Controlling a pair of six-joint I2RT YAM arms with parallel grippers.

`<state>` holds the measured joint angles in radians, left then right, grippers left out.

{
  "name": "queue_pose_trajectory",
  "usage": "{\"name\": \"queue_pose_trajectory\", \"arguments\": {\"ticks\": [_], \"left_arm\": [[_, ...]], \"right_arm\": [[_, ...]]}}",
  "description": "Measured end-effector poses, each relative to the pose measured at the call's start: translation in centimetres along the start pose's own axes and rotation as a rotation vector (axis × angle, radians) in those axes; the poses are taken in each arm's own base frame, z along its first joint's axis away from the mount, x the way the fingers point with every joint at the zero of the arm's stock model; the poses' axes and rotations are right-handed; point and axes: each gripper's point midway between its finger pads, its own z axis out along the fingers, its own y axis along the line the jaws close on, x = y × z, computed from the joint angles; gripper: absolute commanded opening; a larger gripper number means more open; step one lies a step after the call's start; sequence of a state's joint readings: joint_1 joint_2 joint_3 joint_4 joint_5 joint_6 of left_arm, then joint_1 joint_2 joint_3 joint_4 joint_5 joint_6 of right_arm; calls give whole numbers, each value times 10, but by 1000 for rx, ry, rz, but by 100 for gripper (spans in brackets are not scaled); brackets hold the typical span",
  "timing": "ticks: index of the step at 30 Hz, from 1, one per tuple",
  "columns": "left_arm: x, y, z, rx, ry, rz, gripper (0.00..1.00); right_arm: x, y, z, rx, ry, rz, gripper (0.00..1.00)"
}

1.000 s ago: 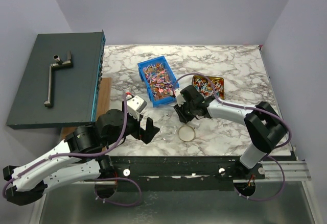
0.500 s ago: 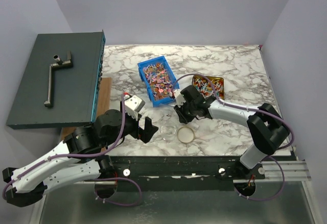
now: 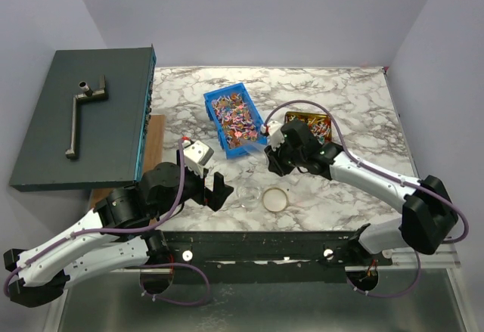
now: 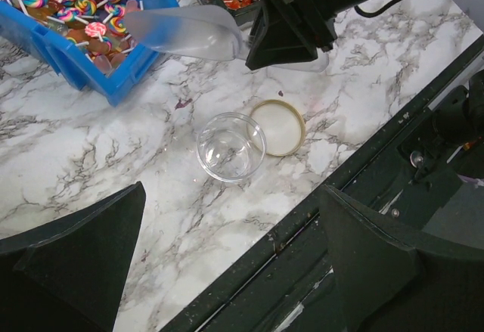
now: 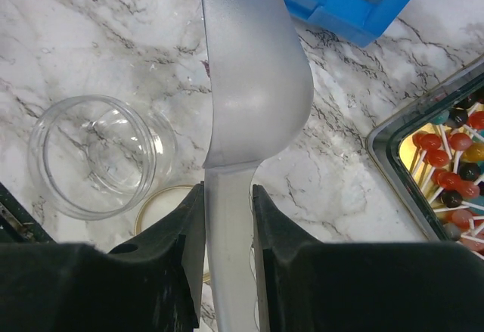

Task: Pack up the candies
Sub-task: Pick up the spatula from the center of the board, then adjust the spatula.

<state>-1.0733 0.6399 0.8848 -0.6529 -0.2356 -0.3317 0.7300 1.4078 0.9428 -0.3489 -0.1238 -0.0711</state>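
Observation:
The candies (image 3: pixel 234 116) fill a blue bin (image 3: pixel 214 122) at the table's middle; they also show in the left wrist view (image 4: pixel 68 7). My right gripper (image 3: pixel 277 150) is shut on the handle of a translucent scoop (image 5: pixel 253 82), which is empty. The scoop's mouth points at the bin's near corner (image 5: pixel 355 10). A clear glass jar (image 4: pixel 231 147) stands empty and open beside its round gold lid (image 3: pixel 275 198), nearer to me than the scoop (image 4: pixel 189 33). My left gripper (image 3: pixel 213 191) is open and empty, hovering near the table's front edge (image 4: pixel 232 188).
A dark tin tray (image 3: pixel 295 114) of lollipops sits right of the blue bin, also in the right wrist view (image 5: pixel 446 158). A large dark grey box (image 3: pixel 83 116) with a metal handle stands at the left, a wooden board (image 3: pixel 155 139) beside it.
My right arm has swung its elbow out to the right, and its gripper with the scoop has risen. My left gripper has barely moved.

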Motion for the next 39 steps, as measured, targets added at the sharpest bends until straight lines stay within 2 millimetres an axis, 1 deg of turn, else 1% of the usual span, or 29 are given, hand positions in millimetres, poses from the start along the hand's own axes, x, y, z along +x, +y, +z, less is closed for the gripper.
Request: {"name": "queue_pose_trajectory", "arguments": {"ticks": [7,13,20,28,33,39], "left_arm": [[0,0,1,-1,2,-4,99],[-3,-1,3,1,-9,-7,99],[-3,1,2,-7,-20,-8,99],[-11,7,-9,-19,-77,-21,99],[-19,6,-17,-4,-125,-31,99],[-16,3,-19,28,-135,-26,97]], "right_arm": [[-14,12,-25,-38,-63,18,1],[-25,36,-47,-158,-119,53,1],[-31,68,-68,-325,-143,102,2],[-27,105,-91,-546,-132,116,1],[-23,124,-108,-671,-120,106,1],[-21,142,-126,-778,-121,74,1]]}}
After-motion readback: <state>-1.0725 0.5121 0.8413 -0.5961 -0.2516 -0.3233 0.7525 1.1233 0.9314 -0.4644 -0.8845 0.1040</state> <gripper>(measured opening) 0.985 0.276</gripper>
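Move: The right hand already holds the spatula by its handle, some 9 cm above the table, with the bowl reaching ahead and left. The near table edge it is carried back to lies about 15 cm straight back and 10 cm below. The clear jar stands some 5 cm back and 7 cm left, the round lid about 6 cm back and 1 cm right. From the left hand, that spot on the edge is roughly 4 cm back and 14 cm right. Back and up, with a slight drift left, the right hand draws the held spatula past the lid to above the near table edge, about 15 cm back and 11 cm up. The wrist turns some 45 degrees, partly counter-clockwise, until the fingers point left and less steeply down; they keep their pinch on the handle. The left hand, still wide open, rises about 2 cm. ##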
